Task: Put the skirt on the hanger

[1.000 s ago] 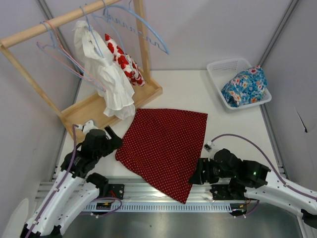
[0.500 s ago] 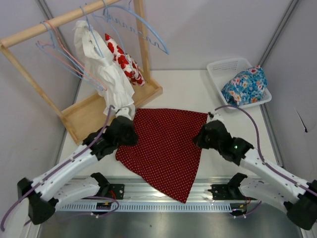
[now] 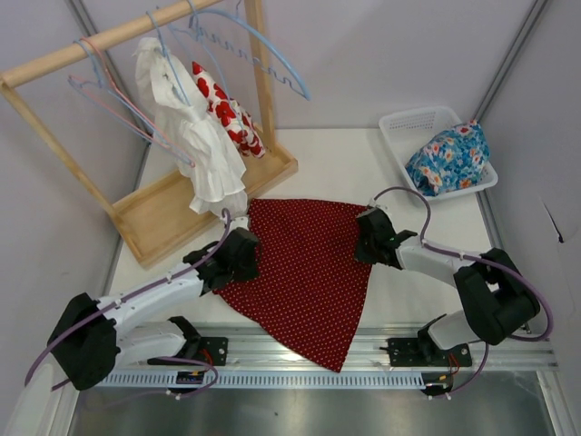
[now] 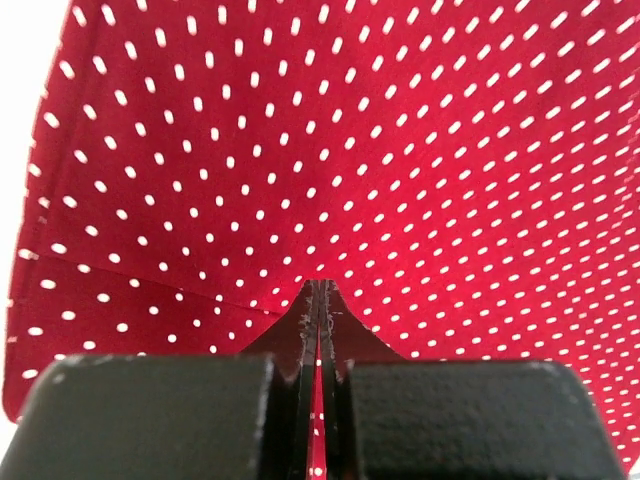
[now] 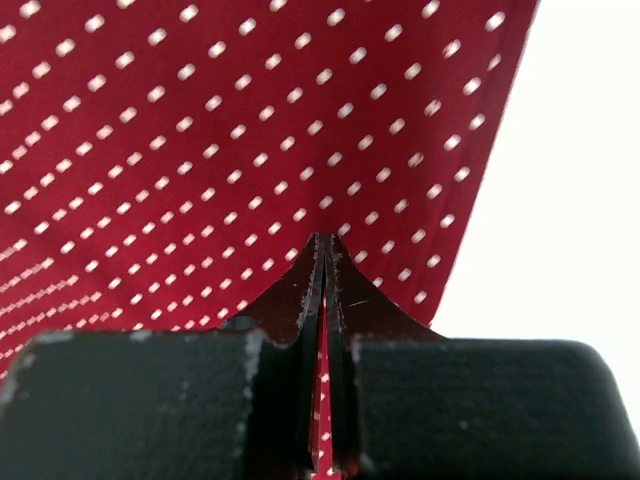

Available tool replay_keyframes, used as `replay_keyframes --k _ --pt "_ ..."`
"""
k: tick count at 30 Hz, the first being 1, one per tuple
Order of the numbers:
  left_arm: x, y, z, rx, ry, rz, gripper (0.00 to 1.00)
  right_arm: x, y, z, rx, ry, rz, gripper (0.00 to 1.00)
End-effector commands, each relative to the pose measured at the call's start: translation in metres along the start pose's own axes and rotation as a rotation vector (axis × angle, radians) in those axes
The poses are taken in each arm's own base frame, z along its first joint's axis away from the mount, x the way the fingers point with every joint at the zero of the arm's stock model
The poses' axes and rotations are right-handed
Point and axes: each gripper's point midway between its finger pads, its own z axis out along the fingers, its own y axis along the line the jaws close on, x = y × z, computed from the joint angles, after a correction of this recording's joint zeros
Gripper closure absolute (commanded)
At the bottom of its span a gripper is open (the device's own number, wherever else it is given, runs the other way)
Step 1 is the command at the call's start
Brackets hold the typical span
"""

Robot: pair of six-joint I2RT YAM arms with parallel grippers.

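Observation:
The dark red polka-dot skirt (image 3: 304, 263) lies flat on the white table, one corner pointing toward the near edge. My left gripper (image 3: 243, 250) sits on its left upper edge, and my right gripper (image 3: 368, 241) on its right upper edge. In the left wrist view the gripper (image 4: 320, 290) is shut, with the skirt (image 4: 350, 150) lying flat beneath the fingers. The right wrist view shows the same: the gripper (image 5: 322, 245) is shut over the flat skirt (image 5: 250, 130). The thin pale-blue hanger (image 3: 116, 107) hangs on the wooden rail at far left, among pink ones.
The wooden rack (image 3: 163, 204) stands at the back left, holding a white garment (image 3: 195, 136), a red-blotched cloth (image 3: 227, 113) and a bigger wavy blue hanger (image 3: 272, 54). A white basket (image 3: 399, 127) with a blue floral garment (image 3: 449, 156) is at the back right.
The left gripper moved right over the skirt's left edge, and the right one moved back along its right edge. Both grippers went from open to shut over the fabric, leaving the skirt flat.

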Motion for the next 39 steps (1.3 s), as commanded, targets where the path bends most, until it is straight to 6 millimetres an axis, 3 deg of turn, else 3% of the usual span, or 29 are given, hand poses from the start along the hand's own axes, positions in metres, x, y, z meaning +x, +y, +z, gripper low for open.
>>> replay_keyframes --k 1,8,16,20,22,23,25,26,27,28,30,31,33,37,39 --pt "0.005 -0.014 0.008 0.077 -0.010 -0.048 1.00 -0.030 -0.004 0.008 0.015 -0.084 -0.011 1.00" --pt "0.033 -0.018 0.025 0.072 0.067 -0.003 1.00 -0.032 -0.034 0.029 0.077 -0.025 -0.016 1.00" --pt "0.052 -0.042 0.044 0.108 0.171 0.077 1.00 -0.043 -0.057 0.050 0.097 0.000 0.034 1.00" --pt "0.044 -0.072 0.048 0.154 0.162 0.109 1.00 -0.062 -0.070 0.057 0.103 -0.014 0.061 1.00" --pt "0.049 -0.082 0.054 0.162 0.183 0.132 1.00 -0.077 -0.079 0.059 0.117 -0.035 0.083 1.00" --pt "0.038 -0.097 0.053 0.185 0.165 0.131 1.00 -0.080 -0.082 0.064 0.110 -0.033 0.102 1.00" --pt "0.043 -0.103 0.059 0.181 0.185 0.146 1.00 -0.096 -0.091 0.070 0.080 -0.053 0.160 1.00" --pt "0.033 -0.116 0.057 0.203 0.166 0.140 1.00 -0.094 -0.090 0.078 0.045 -0.024 0.184 1.00" --pt "0.036 -0.117 0.061 0.197 0.179 0.141 1.00 -0.098 -0.092 0.081 0.034 -0.017 0.205 1.00" --pt "0.035 -0.120 0.062 0.202 0.179 0.139 1.00 -0.114 -0.095 0.084 0.020 -0.037 0.226 1.00" --pt "0.027 -0.134 0.061 0.233 0.169 0.135 1.00 -0.117 -0.096 0.094 0.002 -0.004 0.248 1.00" --pt "0.028 -0.135 0.065 0.233 0.174 0.139 1.00 -0.135 -0.096 0.096 -0.016 -0.027 0.259 1.00" --pt "0.020 -0.144 0.066 0.242 0.164 0.149 1.00 -0.138 -0.101 0.103 0.001 -0.007 0.278 1.00" --pt "0.015 -0.150 0.071 0.227 0.168 0.182 1.00 -0.158 -0.108 0.096 0.037 -0.034 0.275 1.00" --pt "0.014 -0.149 0.070 0.222 0.165 0.199 1.00 -0.157 -0.124 0.087 0.069 -0.050 0.292 1.00"
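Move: The polka-dot skirt lies flat under both shut hands: its middle is about 13 cm to the right of the left hand, level with it and some 5 cm below. From the right hand, which is barely above the cloth near its right edge, that middle is about 21 cm left, 5 cm back and 1 cm below. The basket stands some 35 cm ahead and 26 cm right of the right hand; the rack base is about 23 cm ahead and 12 cm left of the left hand. The skirt is dragged round counter-clockwise under two sets of shut fingertips. The left hand sinks about 5 cm onto its left part, easing back slightly, then sweeps some 15 cm right and a little forward, while the right hand settles near its right edge and pushes forward about 19 cm and 11 cm right, towards the basket; both wrists turn roughly 15 degrees clockwise. ##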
